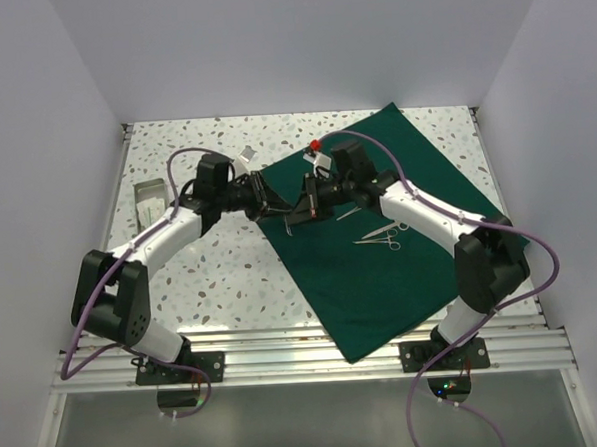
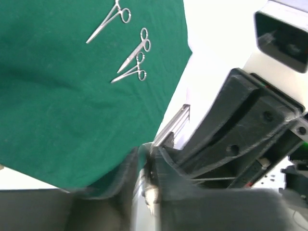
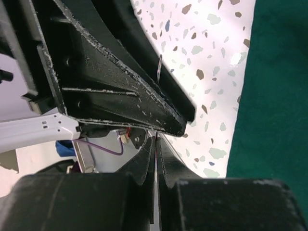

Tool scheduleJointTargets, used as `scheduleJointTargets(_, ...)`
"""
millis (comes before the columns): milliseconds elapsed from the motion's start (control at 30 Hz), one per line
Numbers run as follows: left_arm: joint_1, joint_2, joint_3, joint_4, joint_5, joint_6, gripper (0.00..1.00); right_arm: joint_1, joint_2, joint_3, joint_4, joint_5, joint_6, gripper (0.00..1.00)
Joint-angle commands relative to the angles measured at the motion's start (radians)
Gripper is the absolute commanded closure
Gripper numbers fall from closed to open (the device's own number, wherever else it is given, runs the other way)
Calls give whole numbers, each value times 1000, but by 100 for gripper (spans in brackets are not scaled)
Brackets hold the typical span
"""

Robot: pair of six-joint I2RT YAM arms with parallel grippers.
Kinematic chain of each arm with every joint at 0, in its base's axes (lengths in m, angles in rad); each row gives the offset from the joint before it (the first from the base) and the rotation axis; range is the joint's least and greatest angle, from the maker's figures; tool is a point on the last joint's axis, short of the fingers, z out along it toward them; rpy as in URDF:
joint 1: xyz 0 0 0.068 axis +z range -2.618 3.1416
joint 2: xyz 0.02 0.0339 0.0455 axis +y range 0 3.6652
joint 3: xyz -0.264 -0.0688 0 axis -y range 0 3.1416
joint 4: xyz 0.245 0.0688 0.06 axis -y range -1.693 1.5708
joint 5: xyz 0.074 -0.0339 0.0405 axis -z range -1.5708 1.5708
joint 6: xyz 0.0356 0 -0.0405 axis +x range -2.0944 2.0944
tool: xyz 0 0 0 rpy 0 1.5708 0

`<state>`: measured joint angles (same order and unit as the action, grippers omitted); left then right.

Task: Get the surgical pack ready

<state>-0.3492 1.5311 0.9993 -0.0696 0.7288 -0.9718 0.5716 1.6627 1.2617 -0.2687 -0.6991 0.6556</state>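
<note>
The dark green drape [image 1: 382,279] lies spread at an angle on the right half of the table, also in the left wrist view [image 2: 57,96] and the right wrist view [image 3: 279,96]. Three silver forceps [image 2: 137,48] rest on it. Both grippers meet above the drape's left edge. My right gripper [image 1: 300,205] [image 3: 156,142] is shut on a thin silver instrument [image 3: 159,65] seen edge-on. My left gripper [image 1: 272,200] [image 2: 147,154] faces it, its blurred fingers closing round the same instrument [image 2: 150,192].
A small steel tray [image 1: 150,198] sits at the table's left edge, behind the left arm. A white camera mount is fixed to the left gripper's wrist. White walls close in three sides, and an aluminium rail [image 1: 316,358] runs along the near edge.
</note>
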Motion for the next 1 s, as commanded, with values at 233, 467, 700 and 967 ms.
scheduleJointTargets(233,168,112,272,-497,-256,385,100,-2,55,162,-412,312,-125,53)
scheduleJointTargets(467,397,253,518,-723,-771,724,100,-75,51,110,-521,405,-139,52)
scheduleJointTargets(700,539,461,660,-782,-905,765,100,-128,22,56,-532,391,-143,52)
scheduleJointTargets(967,553,564,728,-820,-988,766,100,-176,-3,19,-535,383,-152,51)
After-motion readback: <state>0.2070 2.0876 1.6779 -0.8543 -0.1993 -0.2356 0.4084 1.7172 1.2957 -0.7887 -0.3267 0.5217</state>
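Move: Between the left hand's still-open pads are the slim tweezers, held out by the right hand's shut fingers. From the left hand, the tray is roughly 38 cm to the left, 12 cm ahead and 16 cm below, with packets in its nearer half. From the right hand, the near clamp lies about 21 cm right and 2 cm ahead, the scissors 22 right and 6 ahead, the far clamp 15 right and 12 ahead, all some 17 below. Closing on the tweezers, the left fingers take them over as the right fingers open to about half. The left hand then sweeps about 38 cm left, with some 10 forward and 13 down, towards the tray, its fingers swinging round to point mostly down. The right hand draws off to the right about 13 cm and sinks 9, fingers tipping downward, back towards the instruments on the cloth. ##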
